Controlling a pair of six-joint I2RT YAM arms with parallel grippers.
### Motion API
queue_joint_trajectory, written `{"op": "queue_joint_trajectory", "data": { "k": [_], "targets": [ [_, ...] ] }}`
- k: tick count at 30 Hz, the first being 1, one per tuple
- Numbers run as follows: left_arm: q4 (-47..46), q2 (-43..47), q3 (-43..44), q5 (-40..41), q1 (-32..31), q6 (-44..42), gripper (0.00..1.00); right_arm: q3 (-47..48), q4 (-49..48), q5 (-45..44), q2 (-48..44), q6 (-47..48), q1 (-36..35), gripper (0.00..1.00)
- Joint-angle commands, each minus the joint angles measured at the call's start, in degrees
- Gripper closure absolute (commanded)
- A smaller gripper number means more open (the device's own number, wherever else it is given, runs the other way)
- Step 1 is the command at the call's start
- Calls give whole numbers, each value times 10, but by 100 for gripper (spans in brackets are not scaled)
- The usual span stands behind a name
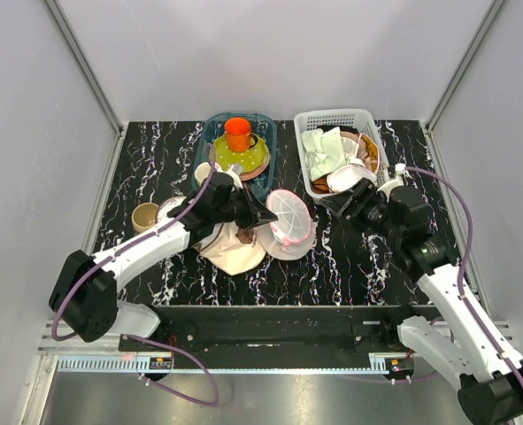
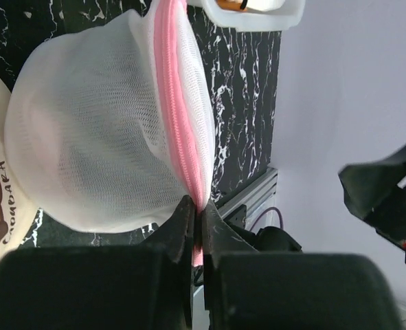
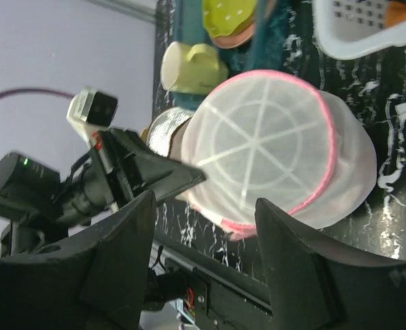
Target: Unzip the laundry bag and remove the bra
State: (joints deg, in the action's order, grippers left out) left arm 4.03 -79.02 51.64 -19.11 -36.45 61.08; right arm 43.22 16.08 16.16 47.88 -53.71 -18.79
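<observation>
The laundry bag, a round white mesh case with a pink rim and white spoke ribs, stands tilted on edge at the table's middle. My left gripper is shut on its pink zipper rim; in the left wrist view the jaws pinch the pink band together. My right gripper hangs open just right of the bag. In the right wrist view its fingers are spread wide in front of the bag, not touching it. The bra is hidden from view.
A beige cloth bag with a brown mark lies under my left arm. A shiny silver round item and a beige cup sit at the left. Behind are a blue tray holding an orange cup and a white basket with pale green cloth.
</observation>
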Motion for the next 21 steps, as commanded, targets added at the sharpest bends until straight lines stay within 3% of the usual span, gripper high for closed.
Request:
{"op": "queue_joint_trajectory", "data": {
  "k": [1, 5, 9, 17, 21],
  "targets": [
    [63, 23, 56, 41, -3, 18, 100, 39, 85, -35, 10, 65, -47, 36],
    [104, -9, 97, 41, -3, 19, 100, 48, 84, -65, 31, 77, -132, 44],
    [98, -27, 90, 27, -6, 30, 100, 63, 70, -37, 101, 96, -177, 49],
    [92, -28, 80, 25, -6, 26, 100, 50, 27, -6, 159, 99, -195, 53],
    [88, -30, 80, 22, -6, 24, 100, 42, -2, 24, 174, 88, -197, 47]
  ]
}}
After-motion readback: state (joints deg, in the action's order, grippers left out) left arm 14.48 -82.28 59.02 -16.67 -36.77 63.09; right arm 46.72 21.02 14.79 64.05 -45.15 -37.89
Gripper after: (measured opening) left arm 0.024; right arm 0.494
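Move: The pink tab at the near edge of the laundry bag is some 10 cm to the right hand's left, about 6 cm back and 10 cm lower. The raised bag's middle lies about 9 cm left of that hand, 2 cm back and 9 cm down; the bear pouch is some 22 cm left, 6 cm back, low on the table. From the left hand, already shut on the bag's rim, the tab is roughly 4 cm back, 2 cm right and 3 cm down. After a slight lift of about 2 cm, the right hand swings left and sinks, each some 8 cm, while drawing back about 5 cm, turning counter-clockwise by some 20 degrees and narrowing its open fingers partway, so they come up close around the pink tab without shutting on it. The left hand keeps its pinch on the bag's rim, rising slightly and settling back to hold the laundry bag raised. ##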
